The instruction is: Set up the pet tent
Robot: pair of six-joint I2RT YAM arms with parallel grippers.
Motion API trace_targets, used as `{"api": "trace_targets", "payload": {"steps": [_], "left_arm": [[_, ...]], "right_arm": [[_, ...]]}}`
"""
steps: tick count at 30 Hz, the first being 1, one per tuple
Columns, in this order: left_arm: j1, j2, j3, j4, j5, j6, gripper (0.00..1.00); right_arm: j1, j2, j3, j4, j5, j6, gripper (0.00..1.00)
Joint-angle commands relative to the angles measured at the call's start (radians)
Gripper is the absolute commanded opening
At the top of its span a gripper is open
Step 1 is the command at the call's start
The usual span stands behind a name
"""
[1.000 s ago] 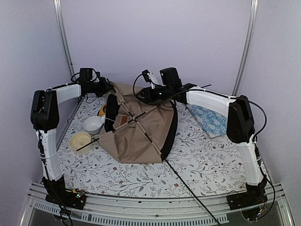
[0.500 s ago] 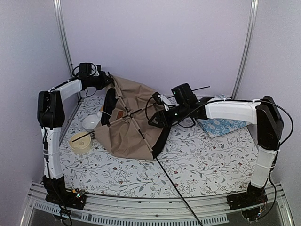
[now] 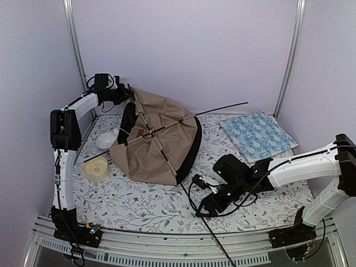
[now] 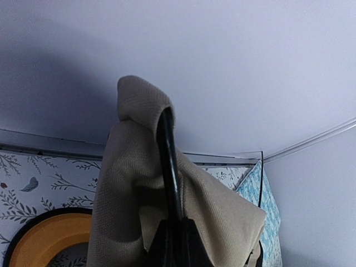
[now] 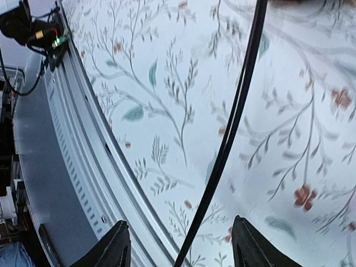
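Observation:
The pet tent, tan canvas with thin black crossing poles, sits half raised at the back left of the table. My left gripper is shut on its upper edge. In the left wrist view the fingers pinch a black pole wrapped in tan fabric. One long black pole runs from the tent out past the table's front edge. My right gripper hovers low over that pole. Its fingers stand open, with the pole passing between them untouched.
A blue patterned cushion lies at the back right. The yellow feeder and a white bowl sit left of the tent. The grey metal front rail lies right below my right gripper.
My right arm has swung from the tent's top down to the table's front, and its jaws have opened. The left gripper has lifted the tent's edge toward the back left.

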Motion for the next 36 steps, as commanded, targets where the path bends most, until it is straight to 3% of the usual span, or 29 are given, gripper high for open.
{"api": "trace_targets", "payload": {"steps": [1,10,23,30,32,34,36], "left_arm": [[0.020,0.019,0.037,0.054,-0.009,0.025,0.00],[0.019,0.029,0.045,0.065,-0.010,0.017,0.00],[0.020,0.031,0.065,0.054,-0.016,0.014,0.00],[0.020,0.035,0.067,0.059,-0.011,0.007,0.00],[0.020,0.037,0.067,0.060,-0.002,0.003,0.00],[0.020,0.034,0.062,0.053,0.002,0.011,0.00],[0.019,0.031,0.059,0.038,-0.006,0.021,0.11]], "right_arm": [[0.096,-0.096,-0.129,-0.043,0.000,0.124,0.64],[0.218,-0.217,-0.255,-0.103,0.000,0.260,0.59],[0.272,-0.073,-0.229,-0.099,0.001,0.241,0.50],[0.274,-0.009,-0.209,-0.101,0.016,0.243,0.33],[0.275,-0.008,-0.197,-0.105,0.032,0.243,0.17],[0.274,-0.024,-0.179,-0.114,0.054,0.241,0.07],[0.273,-0.053,-0.158,-0.126,0.091,0.230,0.00]]}}
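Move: The stretch of black pole I want with my right hand crosses the table's near edge, about 12 cm back, 5 cm to the right and 6 cm lower. The front rail runs just under it, 11 cm back and 5 cm right. The pole leaves the tent's edge some 18 cm ahead and 11 cm left, and the tent's middle lies roughly 36 cm ahead, 23 cm left. From my left hand that stretch is about 65 cm back and 42 cm right, well below. I draw my open right hand back towards myself along the pole, about 12 cm, veering some 5 cm right and sinking about 6 cm to the rail, while the fingers tip roughly 20 degrees to point more steeply down. Once nearly stopped, I shut them and pinch the pole near its free end. My left hand holds still, keeping its grip on the far pole end and tent corner. ##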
